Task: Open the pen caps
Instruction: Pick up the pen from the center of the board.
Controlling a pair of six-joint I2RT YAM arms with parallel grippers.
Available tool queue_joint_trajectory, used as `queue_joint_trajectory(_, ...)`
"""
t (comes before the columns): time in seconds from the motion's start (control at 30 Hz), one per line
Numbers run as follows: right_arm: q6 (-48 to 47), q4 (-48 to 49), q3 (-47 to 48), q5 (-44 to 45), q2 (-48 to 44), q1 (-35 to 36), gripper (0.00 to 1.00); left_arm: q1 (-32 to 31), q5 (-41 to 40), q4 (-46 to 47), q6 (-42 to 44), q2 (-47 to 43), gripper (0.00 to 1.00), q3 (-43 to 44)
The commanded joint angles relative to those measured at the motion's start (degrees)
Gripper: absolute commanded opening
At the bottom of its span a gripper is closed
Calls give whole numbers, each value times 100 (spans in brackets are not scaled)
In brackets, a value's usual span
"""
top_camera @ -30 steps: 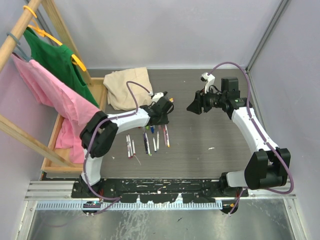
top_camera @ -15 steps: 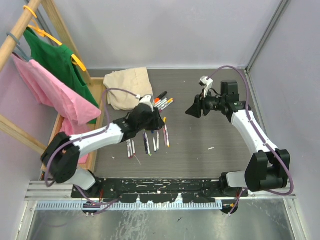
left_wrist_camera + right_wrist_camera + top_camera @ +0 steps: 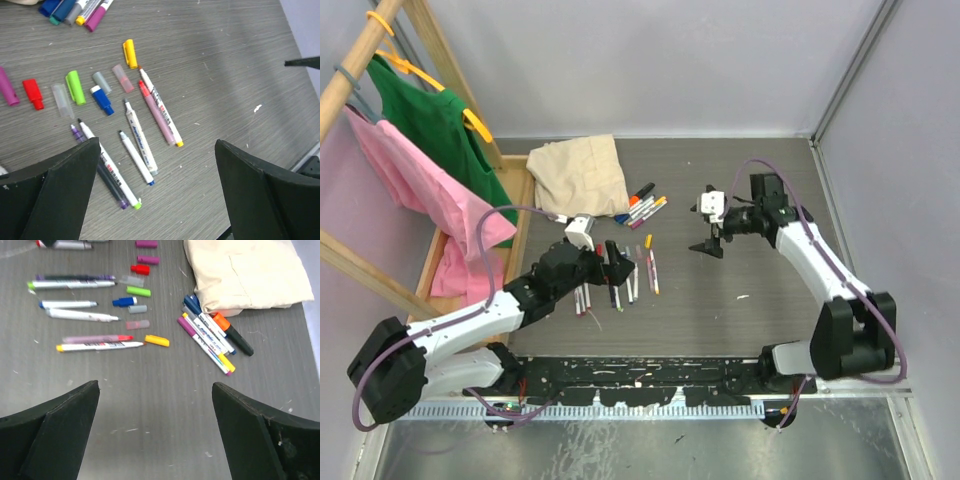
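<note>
Several loose pen caps lie on the grey table: yellow [image 3: 130, 53], green [image 3: 75, 87], red [image 3: 33, 93] and blue [image 3: 102, 100]. Beside them lie several uncapped white-barrelled pens [image 3: 140, 136]. A bundle of capped pens [image 3: 207, 337] lies near the cloth, with a black marker with an orange cap [image 3: 232, 335] beside it. My left gripper [image 3: 156, 152] hangs open over the far ends of the uncapped pens [image 3: 620, 275], holding nothing. My right gripper [image 3: 155, 390] hovers open and empty over bare table, right of the yellow cap [image 3: 157, 340].
A folded beige cloth [image 3: 578, 175] lies at the back, touching the capped pens. A wooden rack [image 3: 380, 60] with pink and green garments [image 3: 430, 180] stands along the left side. A wall rises close on the right.
Both grippers have opened wide. The left arm has swung back and up, bringing its gripper over the uncapped pens. The right gripper has dropped lower and moved slightly left.
</note>
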Motion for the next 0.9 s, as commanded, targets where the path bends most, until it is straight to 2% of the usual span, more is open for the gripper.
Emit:
queue_joint_trajectory(0.0, -3084, -1469, 1161, 497, 1068, 415, 99, 41, -342, 96, 137, -204, 98, -51)
queue_joint_trajectory(0.03, -3377, -1864, 1468, 782, 1356, 554, 97, 44, -406, 5, 154, -229, 98, -47)
queue_joint_trajectory(0.17, -3784, -2204, 2403, 1711, 2437, 977, 87, 51, -643, -285, 202, -410, 98, -101)
queue_joint_trajectory(0.33, -3811, -3054, 4156, 2253, 3949, 1282, 68, 51, -981, -566, 277, -755, 98, -223)
queue_joint_trajectory(0.47, -3734, -3239, 5129, 2529, 4820, 1398, 59, 58, -1186, -715, 302, -1027, 98, -373)
queue_joint_trajectory(0.77, -3701, -3345, 6266, 2799, 5708, 1487, 49, 52, -1285, -733, 319, -1398, 98, -566)
queue_joint_trajectory(0.87, -3731, -3519, 6624, 2929, 5979, 1515, 42, 52, -1291, -733, 319, -1403, 98, -575)
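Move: From the right hand, wide open and high up, the purple-capped pen lies about 13 cm ahead and 12 cm to the left, some 16 cm below. The yellow-capped pen lies against its far side, about 1 cm farther out; the orange-capped black marker is roughly 6 cm beyond it and 3 cm more to the left. A loose yellow cap lies about 9 cm nearer than the pen. From the left hand the pen is some 21 cm ahead, 10 cm right and 12 cm below. Forward, down and to the left, the right hand sweeps some 20 cm in all to the outer right end of the pen bundle, its fingers tipping steeply down and swinging counter-clockwise as they close to about half open, stopping just above the purple-capped pen. The left hand, still wide open, drifts about 6 cm left, away from the bundle. ##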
